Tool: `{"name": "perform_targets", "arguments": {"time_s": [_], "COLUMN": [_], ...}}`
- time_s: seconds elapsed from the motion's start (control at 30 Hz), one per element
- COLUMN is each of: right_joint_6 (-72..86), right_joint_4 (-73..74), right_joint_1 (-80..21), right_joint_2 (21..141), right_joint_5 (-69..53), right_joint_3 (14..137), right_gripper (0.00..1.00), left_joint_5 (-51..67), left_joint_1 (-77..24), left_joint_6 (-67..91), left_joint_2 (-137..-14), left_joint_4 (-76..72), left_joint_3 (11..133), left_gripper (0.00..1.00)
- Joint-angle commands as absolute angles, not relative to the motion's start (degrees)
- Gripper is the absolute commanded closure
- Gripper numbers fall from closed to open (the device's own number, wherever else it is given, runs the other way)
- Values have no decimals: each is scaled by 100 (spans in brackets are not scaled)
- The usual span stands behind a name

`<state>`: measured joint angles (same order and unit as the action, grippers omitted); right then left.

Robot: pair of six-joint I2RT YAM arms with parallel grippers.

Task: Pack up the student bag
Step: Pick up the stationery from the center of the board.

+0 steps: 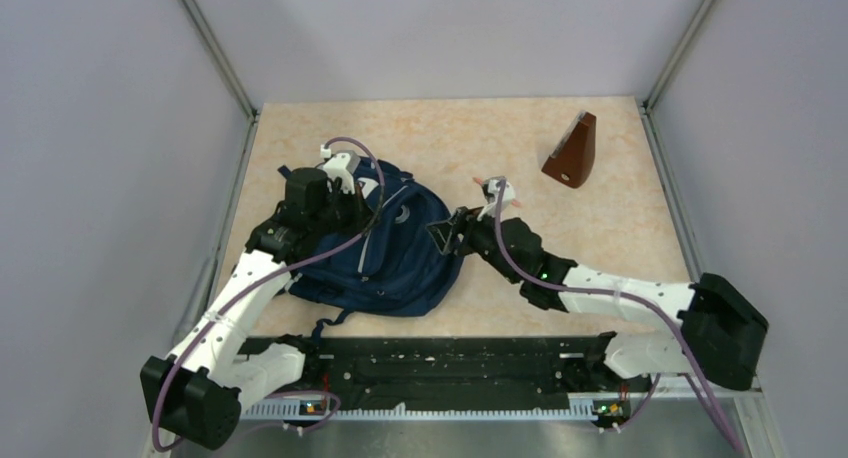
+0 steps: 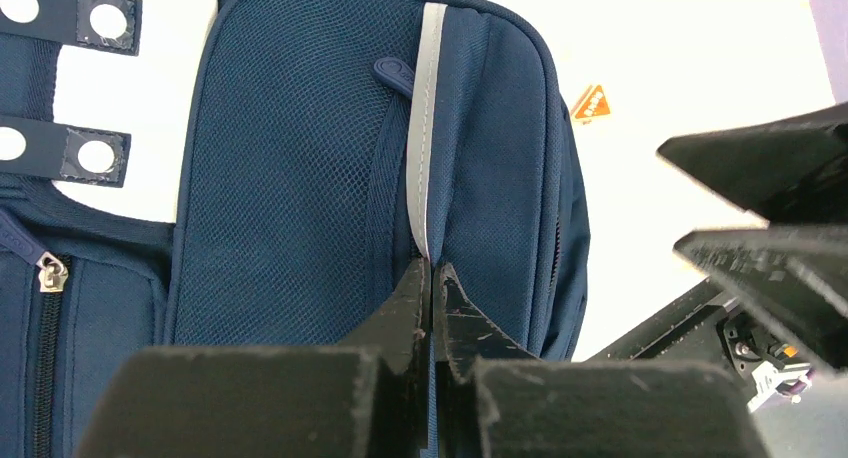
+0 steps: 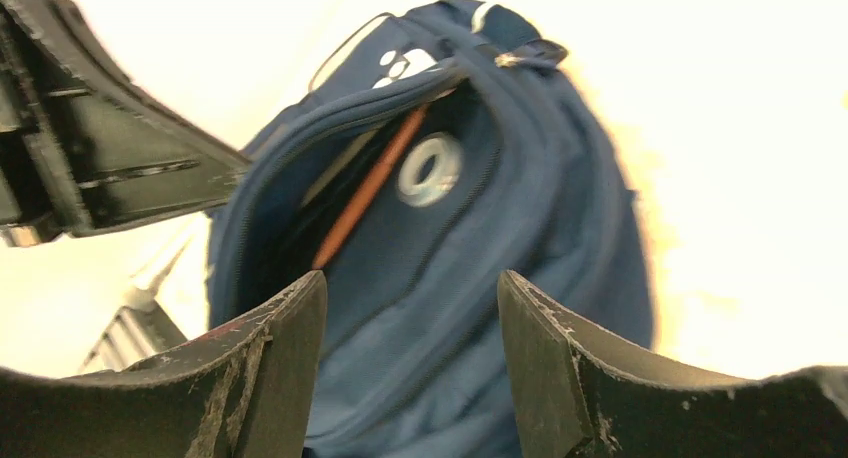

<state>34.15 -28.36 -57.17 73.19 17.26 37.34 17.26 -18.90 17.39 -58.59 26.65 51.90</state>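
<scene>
The navy student bag (image 1: pixel 400 263) lies flat left of the table's centre. My left gripper (image 1: pixel 352 210) rests on its upper left part. In the left wrist view this gripper (image 2: pixel 432 270) is shut on a fold of the bag's (image 2: pixel 300 178) blue fabric, right at the grey trim stripe (image 2: pixel 428 128). My right gripper (image 1: pixel 446 234) hovers at the bag's right edge. Its jaws (image 3: pixel 410 288) stand open with nothing between them, facing the bag's (image 3: pixel 540 228) open mouth. Inside the mouth I see a thin orange stick (image 3: pixel 365 188) and a white ring (image 3: pixel 430 168).
A brown wedge-shaped object (image 1: pixel 572 153) stands upright at the back right of the table. A small orange tag (image 2: pixel 590 103) lies on the tabletop just beyond the bag. Grey walls close the table in on three sides.
</scene>
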Motion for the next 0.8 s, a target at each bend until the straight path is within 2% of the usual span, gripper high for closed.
{"name": "perform_targets", "arguments": {"time_s": [0.0, 0.13, 0.3, 0.53, 0.77], "right_joint_6": [2590, 2194, 1721, 1233, 985], "right_joint_4": [-2217, -1799, -1150, -907, -511], "right_joint_1": [-5080, -4061, -2903, -1918, -1546], "right_joint_2": [6646, 6316, 6649, 8242, 9741], "right_joint_5": [1378, 596, -101, -897, -1157], "right_joint_3": [3418, 3206, 3433, 4342, 5554], "right_gripper": [37, 37, 35, 35, 35], "left_joint_5": [1693, 1709, 1776, 1869, 1913], "left_joint_1": [-1898, -1898, -1898, -1898, -1898], "left_joint_6": [1644, 1635, 1643, 1661, 1679], "left_joint_2": [-5660, -5626, -5616, -5601, -5611], "left_joint_4": [2266, 2273, 2268, 2263, 2250], "left_joint_3": [5237, 5239, 5239, 5243, 5239], "left_gripper": [100, 100, 100, 100, 100]}}
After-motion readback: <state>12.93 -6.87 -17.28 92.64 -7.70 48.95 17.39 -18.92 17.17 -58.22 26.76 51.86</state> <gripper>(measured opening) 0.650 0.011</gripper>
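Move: The red pen, the stationery at the board's centre, lies about 18 cm ahead and 16 cm to the right of the right hand, some 20 cm below. The small orange triangle is about 14 cm nearer the base than the pen and 1 cm farther right; the backpack's middle is roughly 16 cm left and 4 cm ahead of the right hand, 15 cm below. From the left hand the pen is some 14 cm ahead and 30 cm right. Rightward first, off the backpack's mouth, the right hand swings about 18 cm across, then curves forward and down towards the red pen, gaining some 14 cm forward and sinking about as much. On the way the fingers tip roughly 30 degrees further down and stay open, stopping short of the pen. The left hand stays put with shut fingers at the backpack. ##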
